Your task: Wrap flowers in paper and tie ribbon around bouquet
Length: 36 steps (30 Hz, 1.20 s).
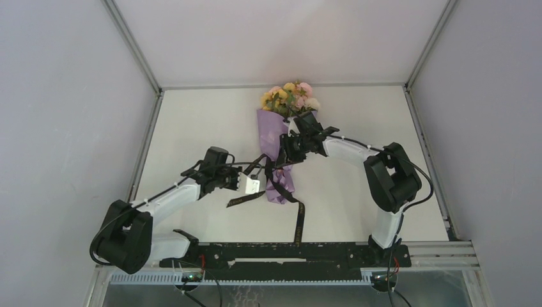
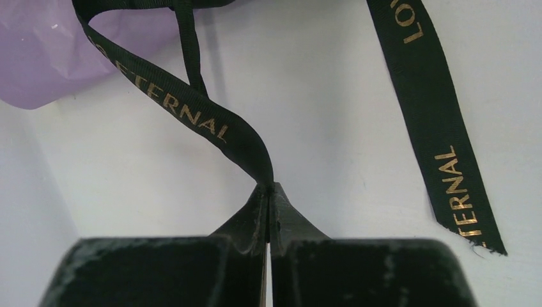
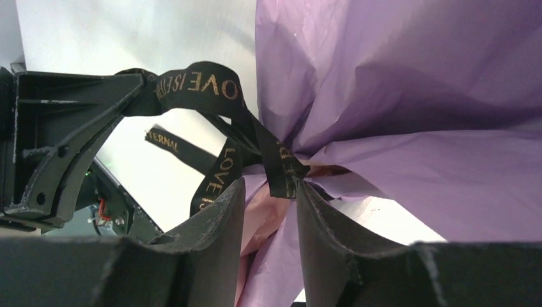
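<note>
The bouquet lies mid-table: the flowers (image 1: pixel 289 96) point to the far edge and the lilac paper (image 1: pixel 275 137) (image 3: pixel 396 83) is cinched at its waist. The black ribbon (image 1: pixel 300 220) (image 2: pixel 192 109) (image 3: pixel 211 83) with gold lettering is looped round that waist. My left gripper (image 1: pixel 250 185) (image 2: pixel 268 188) is shut on one strand of it, left of the cone. My right gripper (image 1: pixel 284 150) (image 3: pixel 268 188) sits at the cinch with its jaws apart. Pink and lilac paper shows in the gap, and a short ribbon loop lies at one fingertip.
A loose ribbon tail (image 2: pixel 441 147) runs across the white table (image 1: pixel 358 198) toward the near rail. The black mounting bar (image 1: pixel 287 252) spans the front edge, and grey walls close in both sides.
</note>
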Tool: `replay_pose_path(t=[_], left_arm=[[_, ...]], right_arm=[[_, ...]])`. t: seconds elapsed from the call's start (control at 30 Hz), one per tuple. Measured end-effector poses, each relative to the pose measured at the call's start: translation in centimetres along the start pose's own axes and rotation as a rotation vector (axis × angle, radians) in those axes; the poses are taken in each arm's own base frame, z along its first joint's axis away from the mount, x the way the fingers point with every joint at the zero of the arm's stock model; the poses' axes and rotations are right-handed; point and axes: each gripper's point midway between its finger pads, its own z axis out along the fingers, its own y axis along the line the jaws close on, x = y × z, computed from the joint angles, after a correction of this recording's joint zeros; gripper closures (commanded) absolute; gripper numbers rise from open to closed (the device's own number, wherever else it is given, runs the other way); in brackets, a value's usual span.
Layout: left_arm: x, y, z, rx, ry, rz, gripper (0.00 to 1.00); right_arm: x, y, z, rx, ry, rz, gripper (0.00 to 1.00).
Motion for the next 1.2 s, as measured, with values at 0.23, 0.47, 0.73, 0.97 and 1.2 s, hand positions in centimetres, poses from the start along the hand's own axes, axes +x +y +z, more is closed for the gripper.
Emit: replay_pose_path(t=[0.23, 0.47, 0.73, 0.97, 1.2], left_arm=[[0.5, 0.1, 0.3, 0.000, 0.002, 0.046, 1.00], [1.0, -0.1, 0.5, 0.004, 0.009, 0.086, 0.93], [2.0, -0.3, 0.3, 0.018, 0.030, 0.134, 0.57], [0.9, -1.1, -1.1, 0.074, -0.009, 0.133, 0.45], [-4.2, 0.5, -3.7, 0.080, -0.209, 0.157, 0.42]], right_arm=[[-0.9, -0.8, 0.5, 0.047, -0.022, -0.007, 0.61], [-1.5, -1.4, 1.1, 0.073, -0.021, -0.023, 0.93], [-0.9, -1.6, 1.0, 0.098, -0.002, -0.030, 1.00], [-0.7, 0.6, -0.6, 0.071, -0.011, -0.079, 1.00], [-1.3, 2.8, -2.8, 0.018, -0.055, -0.108, 1.00]])
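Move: The right hand, open, has the ribbon strand at the bouquet's knot about 2 cm ahead, 1 cm left and 1 cm below; the long ribbon tail's middle is roughly 11 cm back and 4 cm right. The left hand still pinches a ribbon loop; the strand lies some 9 cm to its right and 3 cm ahead, and the short ribbon tail's middle about 8 cm back, 1 cm right and 4 cm below. Right fingers reach forward 2 cm, pinch the ribbon, lift about 5 cm; left frees its loop and rises. ##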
